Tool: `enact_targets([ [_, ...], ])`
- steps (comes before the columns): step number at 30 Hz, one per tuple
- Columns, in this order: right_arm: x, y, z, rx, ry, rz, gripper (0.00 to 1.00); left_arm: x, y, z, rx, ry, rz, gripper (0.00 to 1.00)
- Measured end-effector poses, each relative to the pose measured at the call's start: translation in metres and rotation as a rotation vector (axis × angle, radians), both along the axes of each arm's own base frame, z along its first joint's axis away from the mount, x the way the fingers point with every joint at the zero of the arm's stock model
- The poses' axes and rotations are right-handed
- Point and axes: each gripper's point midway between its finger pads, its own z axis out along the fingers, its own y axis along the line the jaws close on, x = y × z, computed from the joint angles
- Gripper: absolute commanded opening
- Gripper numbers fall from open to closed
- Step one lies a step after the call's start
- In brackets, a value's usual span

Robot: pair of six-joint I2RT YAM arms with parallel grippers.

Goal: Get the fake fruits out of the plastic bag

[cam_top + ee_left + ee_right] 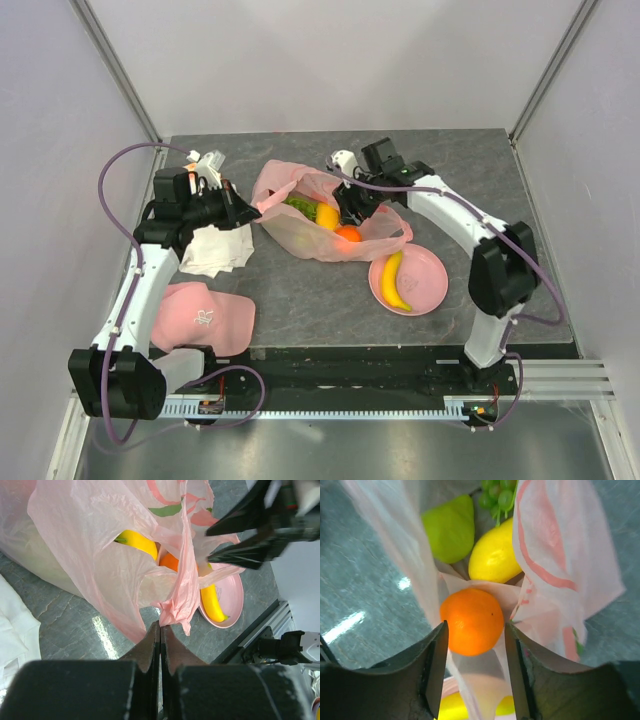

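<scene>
The pale-pink plastic bag (pixel 300 225) lies mid-table with its mouth toward the right. My left gripper (pixel 252 207) is shut on the bag's left edge; in the left wrist view its fingertips (pixel 160 626) pinch a fold of bag (pixel 175 605). My right gripper (pixel 350 214) reaches into the bag's mouth. Its fingers (pixel 475 626) are part open above the orange (pixel 472 622). Deeper in the bag lie a yellow fruit (pixel 495 555), a green pear-shaped fruit (pixel 451 530) and green grapes (pixel 495 495). A banana (pixel 395 280) lies on the pink plate (pixel 432 285).
A white cloth (pixel 215 250) lies under the left arm and a pink cap with a logo (pixel 205 315) at the near left edge. The plate sits right beside the bag's mouth. White walls close in the table on three sides.
</scene>
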Motion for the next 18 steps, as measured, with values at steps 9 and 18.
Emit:
enact_targets([
  [9,0.01,-0.004,-0.074,-0.117,0.141,-0.083,0.7,0.0,0.0,0.0,0.0,-0.002,0.0,0.02],
  [18,-0.003,0.004,-0.078,-0.123,0.167,-0.096,0.81,-0.002,0.0,-0.008,0.001,0.014,0.0,0.02],
])
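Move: The right hand hovers over the open bag with the orange some 11 cm below, about 2 cm ahead and 1 cm left. From this hand the yellow fruit lies about 5 cm ahead and 7 left, the green fruit level and 10 left, both as low as the orange. The banana on the plate is roughly 10 cm back and 10 right. From the left hand the orange lies about 20 cm right, 5 ahead and 17 down. Straight down, about 8 cm, the right hand dips into the bag's mouth towards the orange, fast at first, then hanging nearly level over it. The fingers tip some 10 degrees steeper and, from roughly half open, spread to about three quarters, their tips coming to either side of the orange. The left hand keeps its pinch on the bag's rim. ##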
